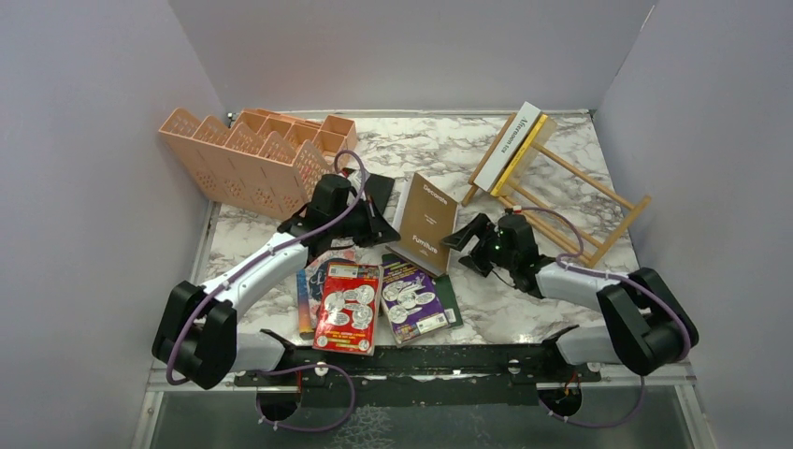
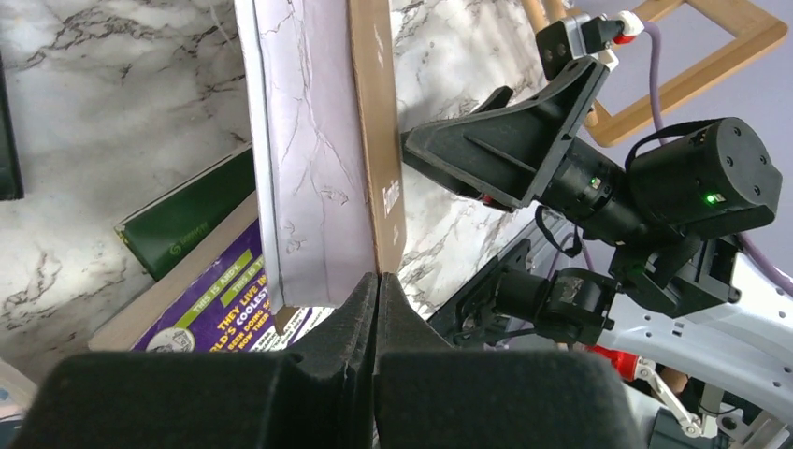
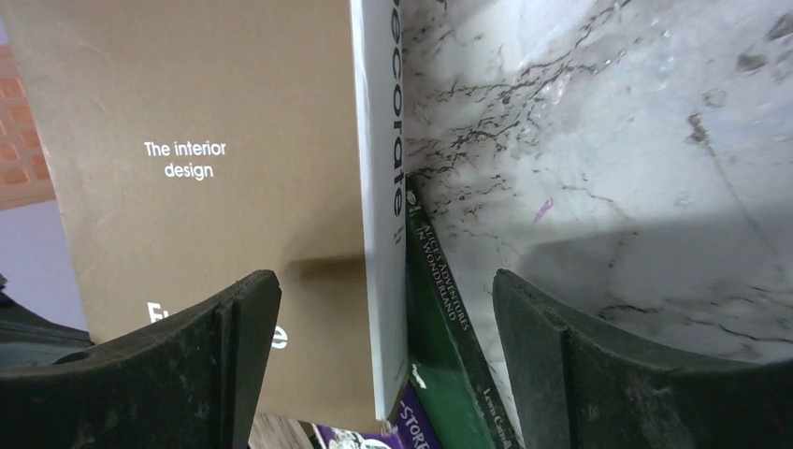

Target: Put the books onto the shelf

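Observation:
The brown "Decorate" book stands tilted up on its right edge. My left gripper is shut on its raised left edge, and the fingertips pinch the thin brown cover. My right gripper is open at the book's right side. Its fingers straddle the white spine without touching it. Below lie a dark green book and a purple cartoon book. A red cartoon book and a blue-spined one lie near the front. The shelf holds a white and a yellow book.
A peach lattice organizer stands at the back left. A black book lies behind my left gripper. Purple-grey walls close in the marble table on three sides.

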You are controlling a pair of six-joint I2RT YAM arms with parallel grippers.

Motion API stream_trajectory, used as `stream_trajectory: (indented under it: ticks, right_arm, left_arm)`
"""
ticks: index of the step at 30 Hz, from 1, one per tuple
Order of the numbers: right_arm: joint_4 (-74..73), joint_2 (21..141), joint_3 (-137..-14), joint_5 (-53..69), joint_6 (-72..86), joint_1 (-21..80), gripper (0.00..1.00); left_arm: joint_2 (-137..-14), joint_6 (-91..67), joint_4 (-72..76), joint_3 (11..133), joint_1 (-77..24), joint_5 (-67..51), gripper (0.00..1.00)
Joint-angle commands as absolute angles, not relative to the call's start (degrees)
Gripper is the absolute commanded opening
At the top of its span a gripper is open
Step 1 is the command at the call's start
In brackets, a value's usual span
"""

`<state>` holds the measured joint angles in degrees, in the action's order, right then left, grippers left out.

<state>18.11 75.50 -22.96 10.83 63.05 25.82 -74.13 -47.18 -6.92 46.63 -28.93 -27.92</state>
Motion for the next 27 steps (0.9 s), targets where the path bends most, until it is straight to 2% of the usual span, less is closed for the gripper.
stream_trajectory:
  ticks: [1, 13, 16, 22, 24, 27]
  right_arm:
    - [30.8, 81.0, -21.1, 17.2, 69.2, 26.1, 0.89]
    - [52.4, 92.3, -19.7, 26.4, 72.9, 26.3, 0.86]
    - [58.8, 92.9, -18.5, 28.6, 73.3, 26.5, 0.82]
    - [72.1, 93.3, -17.2, 33.5, 76.6, 26.7, 0.66]
    - [72.7, 93.0, -17.6, 34.1, 77.6, 26.8, 0.62]
    - [65.2, 91.8, -19.3, 33.9, 75.8, 26.9, 0.55]
  left_arm:
    - [-73.3, -46.9, -10.4, 45.3, -28.8, -26.6, 0.00]
    - [-75.3, -41.0, -14.1, 41.8, -28.8, -19.7, 0.00]
    - [-75.8, -39.8, -14.9, 41.9, -28.8, -18.3, 0.00]
    - [-76.9, -38.6, -15.1, 42.4, -28.8, -17.9, 0.00]
    - [-77.0, -38.5, -15.0, 42.6, -28.8, -18.1, 0.00]
    - [-76.7, -38.3, -15.0, 43.2, -28.8, -18.2, 0.00]
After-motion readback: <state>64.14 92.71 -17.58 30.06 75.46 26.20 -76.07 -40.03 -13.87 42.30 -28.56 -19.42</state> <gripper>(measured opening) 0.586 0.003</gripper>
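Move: The brown Decorate book is propped with its left side high. Its middle lies some 8 cm left of the right hand, 5 cm ahead and slightly above, with the spine already between the open fingers; from the closed left fingers at its raised edge, it is about 6 cm right, 3 cm ahead and 8 cm lower. From the right hand, the purple book lies roughly 10 cm back and 10 cm left, the green one 9 cm back and 6 cm left, both 3 cm lower. The left hand, its fingers shut and staying at the brown book's raised left edge near the front corner, lowers that side about 7 cm while drawing some 4 cm to its left. Meanwhile the right hand dips a little with its fingers wide, works about 6 cm left along with the book, then rises clear of its starting height by roughly 5 cm, rolling its left side up some 25 degrees and turning counter-clockwise as its fingers close in from both sides on the spine. ##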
